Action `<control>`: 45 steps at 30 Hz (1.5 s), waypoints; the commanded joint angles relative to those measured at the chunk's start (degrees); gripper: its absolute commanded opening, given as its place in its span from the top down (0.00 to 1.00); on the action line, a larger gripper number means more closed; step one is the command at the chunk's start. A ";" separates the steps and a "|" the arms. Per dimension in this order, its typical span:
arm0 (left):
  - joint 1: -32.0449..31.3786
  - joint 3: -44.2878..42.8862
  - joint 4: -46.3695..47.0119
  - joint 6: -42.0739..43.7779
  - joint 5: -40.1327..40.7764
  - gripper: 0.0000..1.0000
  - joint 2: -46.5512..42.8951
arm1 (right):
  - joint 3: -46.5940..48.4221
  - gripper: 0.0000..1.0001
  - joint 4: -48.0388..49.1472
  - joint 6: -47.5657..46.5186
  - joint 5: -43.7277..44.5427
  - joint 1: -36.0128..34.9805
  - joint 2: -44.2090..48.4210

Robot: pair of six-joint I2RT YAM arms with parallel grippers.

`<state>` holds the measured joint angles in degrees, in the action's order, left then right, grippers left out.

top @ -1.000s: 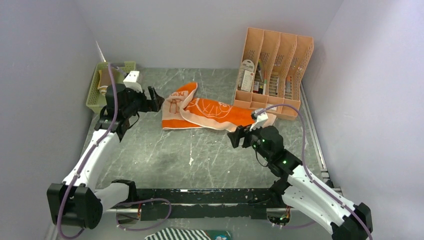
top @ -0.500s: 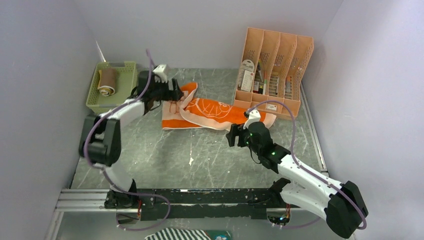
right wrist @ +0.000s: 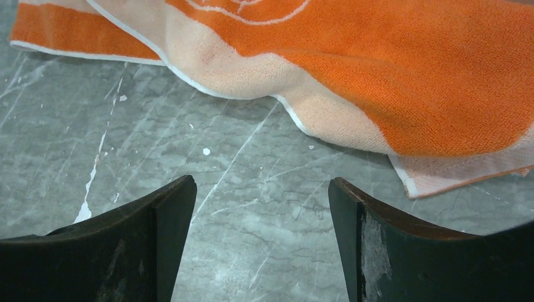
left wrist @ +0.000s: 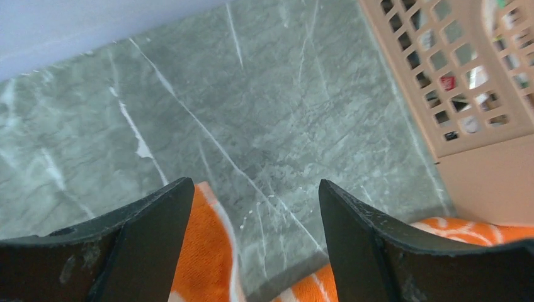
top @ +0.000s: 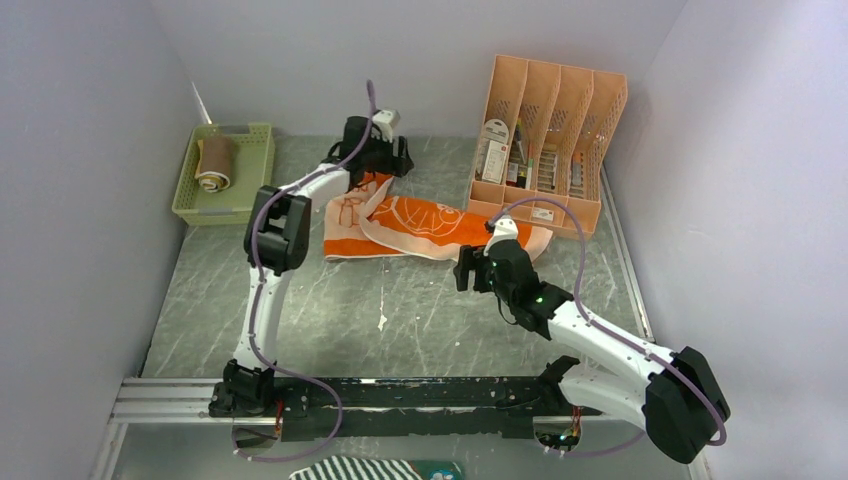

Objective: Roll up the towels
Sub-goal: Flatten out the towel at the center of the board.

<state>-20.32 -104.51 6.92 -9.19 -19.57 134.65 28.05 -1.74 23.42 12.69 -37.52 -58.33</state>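
Note:
The orange towel (top: 425, 225) with a peach centre and cartoon outline lies crumpled across the far middle of the table. My left gripper (top: 400, 160) hangs open over its far corner. In the left wrist view, orange cloth (left wrist: 211, 251) shows just inside the left finger, with bare table between the jaws of the left gripper (left wrist: 255, 184). My right gripper (top: 463, 272) stands open just in front of the towel's near edge (right wrist: 352, 123). Only grey table lies between the jaws of the right gripper (right wrist: 261, 181). The small tan towel (top: 213, 165) sits rolled in the green basket (top: 250, 135).
A peach desk organiser (top: 545, 140) with small items stands at the back right, close to the towel's right end; its lattice wall (left wrist: 453, 75) also fills the right of the left wrist view. The green basket sits against the left wall.
My left arm has swung right from beside the basket, out over the orange towel's far corner. My right gripper has come down a little in front of the towel's near edge.

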 commanded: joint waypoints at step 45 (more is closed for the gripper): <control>18.31 26.54 -9.03 8.14 31.03 0.93 -35.96 | 10.74 0.19 0.69 -5.05 5.62 1.42 -18.78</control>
<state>-3.46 -81.43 -4.54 0.01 10.37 103.92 35.90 -2.48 20.75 17.56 -36.38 -73.76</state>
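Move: The orange towel's far corner, the one to pinch, lies just 3 cm left of the left hand, level with it fore and aft and some 7 cm below. The towel's middle is about 14 cm back and 7 cm right of that hand, the green basket roughly 40 cm to its left, and the wooden rack about 32 cm to its right, both level with it. From the right hand that corner is around 30 cm ahead and 16 cm left; the towel's right end is about 8 cm ahead and 13 cm right. Lower the open left gripper some 6 cm onto the orange towel's far corner, rolling its left side up about 30 degrees while easing left, and shut the fingers on the corner. Then sweep it quickly left and up, about 25 cm across and 15 cm higher, drifting back a little and turning counter-clockwise, towards the green basket. Late on, ease the open right gripper forward and down 3 cm or so. ##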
